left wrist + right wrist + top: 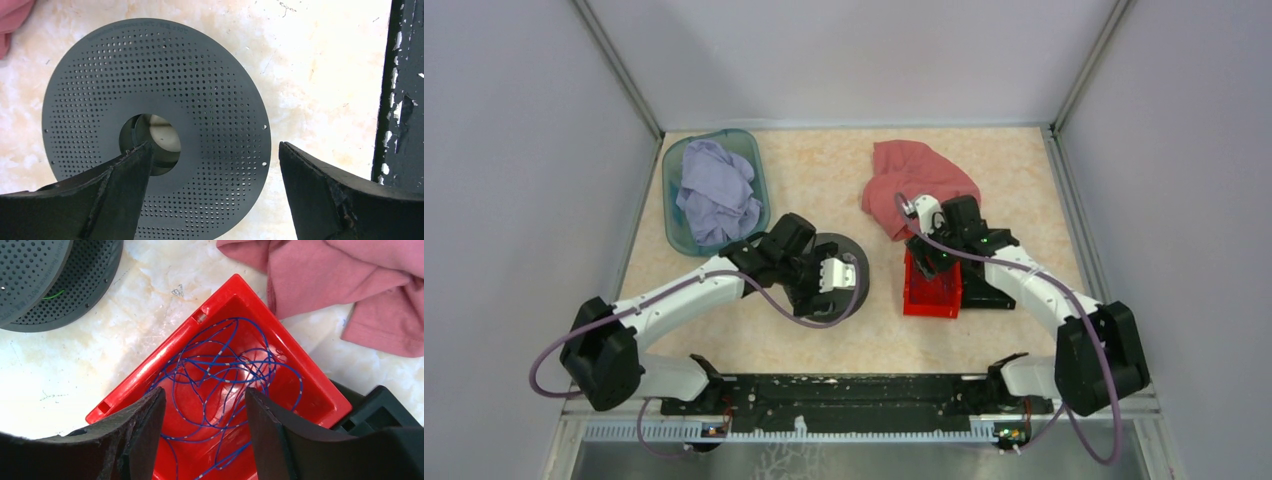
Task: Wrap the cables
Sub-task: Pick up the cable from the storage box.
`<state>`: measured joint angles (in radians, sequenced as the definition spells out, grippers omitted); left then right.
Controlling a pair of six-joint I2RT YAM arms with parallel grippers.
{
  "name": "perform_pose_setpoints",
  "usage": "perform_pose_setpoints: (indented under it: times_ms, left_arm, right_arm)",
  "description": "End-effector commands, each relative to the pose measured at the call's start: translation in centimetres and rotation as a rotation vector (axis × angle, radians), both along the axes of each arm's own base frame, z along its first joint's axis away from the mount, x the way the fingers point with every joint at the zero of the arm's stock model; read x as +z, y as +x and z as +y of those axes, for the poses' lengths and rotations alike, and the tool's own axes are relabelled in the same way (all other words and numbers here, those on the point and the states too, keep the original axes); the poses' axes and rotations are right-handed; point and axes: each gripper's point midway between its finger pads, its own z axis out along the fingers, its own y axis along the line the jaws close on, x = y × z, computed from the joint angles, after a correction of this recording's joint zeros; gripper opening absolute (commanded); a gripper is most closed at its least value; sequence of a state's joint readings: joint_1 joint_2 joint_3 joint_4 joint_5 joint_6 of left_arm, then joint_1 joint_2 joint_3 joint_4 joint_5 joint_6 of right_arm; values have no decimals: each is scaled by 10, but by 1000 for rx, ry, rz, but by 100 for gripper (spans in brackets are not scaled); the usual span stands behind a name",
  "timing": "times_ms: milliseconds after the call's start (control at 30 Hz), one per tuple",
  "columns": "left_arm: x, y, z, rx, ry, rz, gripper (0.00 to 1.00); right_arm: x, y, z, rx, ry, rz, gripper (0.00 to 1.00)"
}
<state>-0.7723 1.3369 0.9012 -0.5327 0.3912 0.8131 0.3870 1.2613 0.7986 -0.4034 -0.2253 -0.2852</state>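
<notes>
The cables (220,365) are thin blue wire with white marks, lying in loose tangled loops inside a red bin (165,360), (932,295). Just above those loops hangs my right gripper (205,395), (929,255), open, with nothing pinched between its fingers. A black perforated round spool (200,100), (856,290) lies flat on the table left of the bin. Over the spool's near half stands my left gripper (214,150), (842,275), wide open and empty. One fingertip (135,165) of that left gripper sits over the spool's centre hole.
A pink cloth (914,185) lies behind the red bin. A teal basin (669,205) with a lavender cloth (716,190) stands at the back left. A black bin (380,410) adjoins the red bin's right side. A black rail (854,395) runs along the near edge.
</notes>
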Motion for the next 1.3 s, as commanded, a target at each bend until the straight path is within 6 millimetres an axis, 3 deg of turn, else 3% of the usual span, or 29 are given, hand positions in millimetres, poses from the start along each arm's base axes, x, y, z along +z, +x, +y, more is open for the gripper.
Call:
perform_pose_setpoints:
  times_ms: [0,200,267,433,500,633,833,1000,1133,1267]
  left_arm:
    - [16,1,-1,-14,-24,-37,100]
    - [16,5,0,16,-35,-28,100]
    - [17,5,-1,18,-46,-30,100]
    - [26,14,-3,39,-68,-59,100]
    - [36,22,-5,66,-87,-70,100]
    - [68,43,-7,120,-150,-99,100]
    - [134,76,-7,206,-362,-82,100]
    - [185,89,-15,226,-501,-75,100]
    - [227,91,-31,203,-617,-54,100]
    - [267,87,-46,141,-703,-4,100]
  right_arm:
    - [-5,10,12,10,4,-28,57]
    - [-15,23,15,0,-11,-46,40]
    - [-15,26,16,-1,-11,-56,30]
    - [17,29,13,-9,-1,-139,2]
    - [43,28,13,-3,20,-186,0]
    - [124,28,12,-1,76,-341,0]
    - [251,26,12,-4,176,-552,0]
    - [348,19,19,40,279,-714,0]
    - [392,6,41,154,387,-733,0]
    - [401,-6,71,327,467,-676,0]
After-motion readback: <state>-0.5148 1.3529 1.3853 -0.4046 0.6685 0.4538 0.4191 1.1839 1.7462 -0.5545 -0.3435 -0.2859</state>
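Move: The cable lies in the red box, roughly 4 cm below the right hand and 2 cm ahead, with the box's middle some 3 cm back. The black box is about 12 cm to its right and 1 cm back, the pink cloth 15 cm ahead and 2 cm left, the reel 21 cm left and 2 cm back. From the left hand the cable is about 21 cm right and 4 cm ahead, 5 cm below. Right hand dips 3 cm, pinches the cable, lifts it some 40 cm, tilting up; open left hand rises forward. ##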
